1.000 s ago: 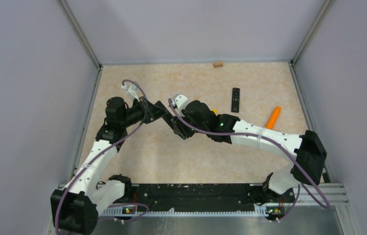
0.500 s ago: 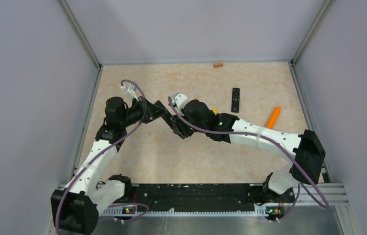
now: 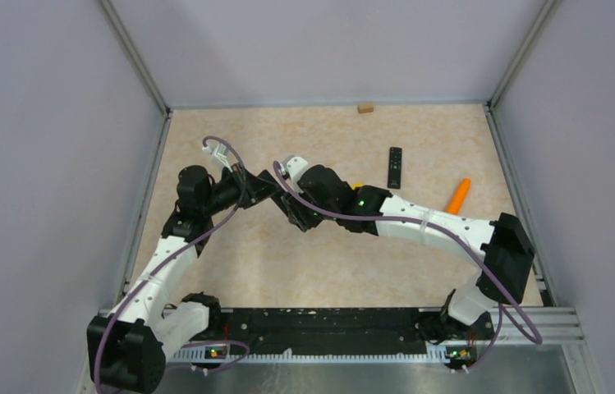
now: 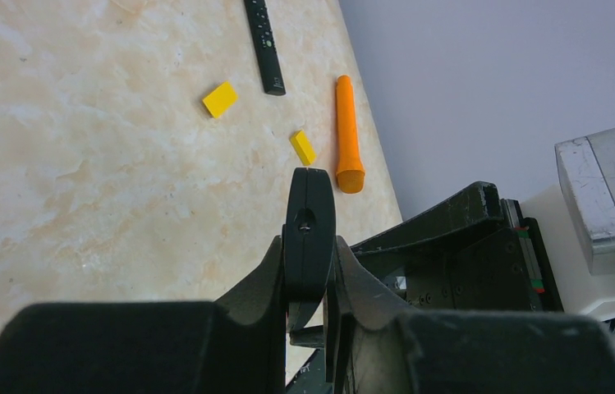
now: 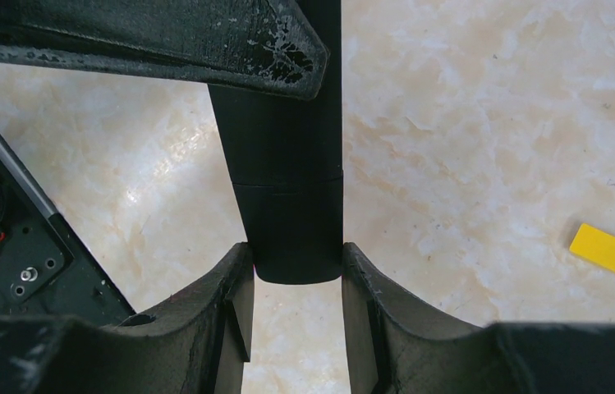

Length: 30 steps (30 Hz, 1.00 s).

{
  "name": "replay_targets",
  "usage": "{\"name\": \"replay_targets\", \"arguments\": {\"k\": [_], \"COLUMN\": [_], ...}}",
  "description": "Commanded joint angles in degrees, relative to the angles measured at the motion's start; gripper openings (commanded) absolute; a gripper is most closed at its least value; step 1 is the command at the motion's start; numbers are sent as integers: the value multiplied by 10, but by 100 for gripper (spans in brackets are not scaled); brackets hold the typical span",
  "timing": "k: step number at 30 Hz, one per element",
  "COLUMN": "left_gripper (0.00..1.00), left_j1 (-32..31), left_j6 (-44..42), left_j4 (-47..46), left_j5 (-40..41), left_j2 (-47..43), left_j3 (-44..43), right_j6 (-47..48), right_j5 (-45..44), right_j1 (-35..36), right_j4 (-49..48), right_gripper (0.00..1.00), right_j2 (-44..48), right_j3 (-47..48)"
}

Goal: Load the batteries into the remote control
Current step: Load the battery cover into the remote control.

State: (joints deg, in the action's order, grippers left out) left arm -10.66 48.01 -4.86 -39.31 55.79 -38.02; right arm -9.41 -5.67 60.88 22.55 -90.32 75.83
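Note:
Both arms meet over the middle of the table. A black remote control [image 5: 283, 164] hangs between them with its back and a cover seam facing the right wrist camera. My right gripper [image 5: 296, 250] is shut on its end, one finger against each long side. My left gripper [image 4: 309, 246] is shut on the same remote control [image 4: 310, 205], seen edge-on there. In the top view the left gripper [image 3: 275, 187] and right gripper [image 3: 291, 205] nearly touch and partly hide the remote. No batteries are in view.
A second black remote [image 3: 395, 167] lies flat at the back right, with an orange cone-shaped stick [image 3: 457, 197] to its right. Small yellow blocks [image 4: 220, 99] [image 4: 304, 148] lie near them. A tan block [image 3: 364, 107] rests against the back wall.
The right arm has shifted a little to the left, toward the left arm. Both grippers have stayed shut on the remote.

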Motion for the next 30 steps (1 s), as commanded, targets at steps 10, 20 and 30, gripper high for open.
{"name": "replay_targets", "arguments": {"k": [10,20,30], "left_gripper": [0,0,0], "left_j1": [-30,19,32], "left_j6": [45,4,14], "left_j4": [-20,20,-1], "left_j5": [-123,-72,-98], "left_j2": [10,34,34], "left_j3": [-18,-48,-56], "right_j6": [-16,-27,-97], "right_j5": [5,55,54], "right_j1": [-2,-4,-13], "right_j4": [-152,-162,-219], "right_gripper": [35,69,89], "right_j2": [7,107,224], "right_j3": [22,-126,-208]}}
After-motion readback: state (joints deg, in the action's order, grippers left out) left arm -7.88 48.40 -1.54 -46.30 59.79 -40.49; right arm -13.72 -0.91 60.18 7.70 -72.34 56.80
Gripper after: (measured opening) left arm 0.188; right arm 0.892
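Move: Between the right fingertips sits the battery cover, its middle only about 1 cm ahead and 1 cm left of that hand, at its height; the held remote's middle is some 4 cm ahead and 3 cm left. On the table about 20 cm below, a yellow block lies roughly 18 cm ahead and 15 cm right, the other remote 25 cm ahead and 27 cm right. From the left hand the cover is about 5 cm back, 4 cm right and 3 cm lower. Letting go of the cover end of the remote, the right hand first stays nearly still with its pinch kept, then spreads its fingers wide and draws off back and to the right, about 3 cm each way, finally rising some 3 cm as the fingertips tilt up about 15 degrees. The left hand keeps its grip on the remote, nearly in place. ##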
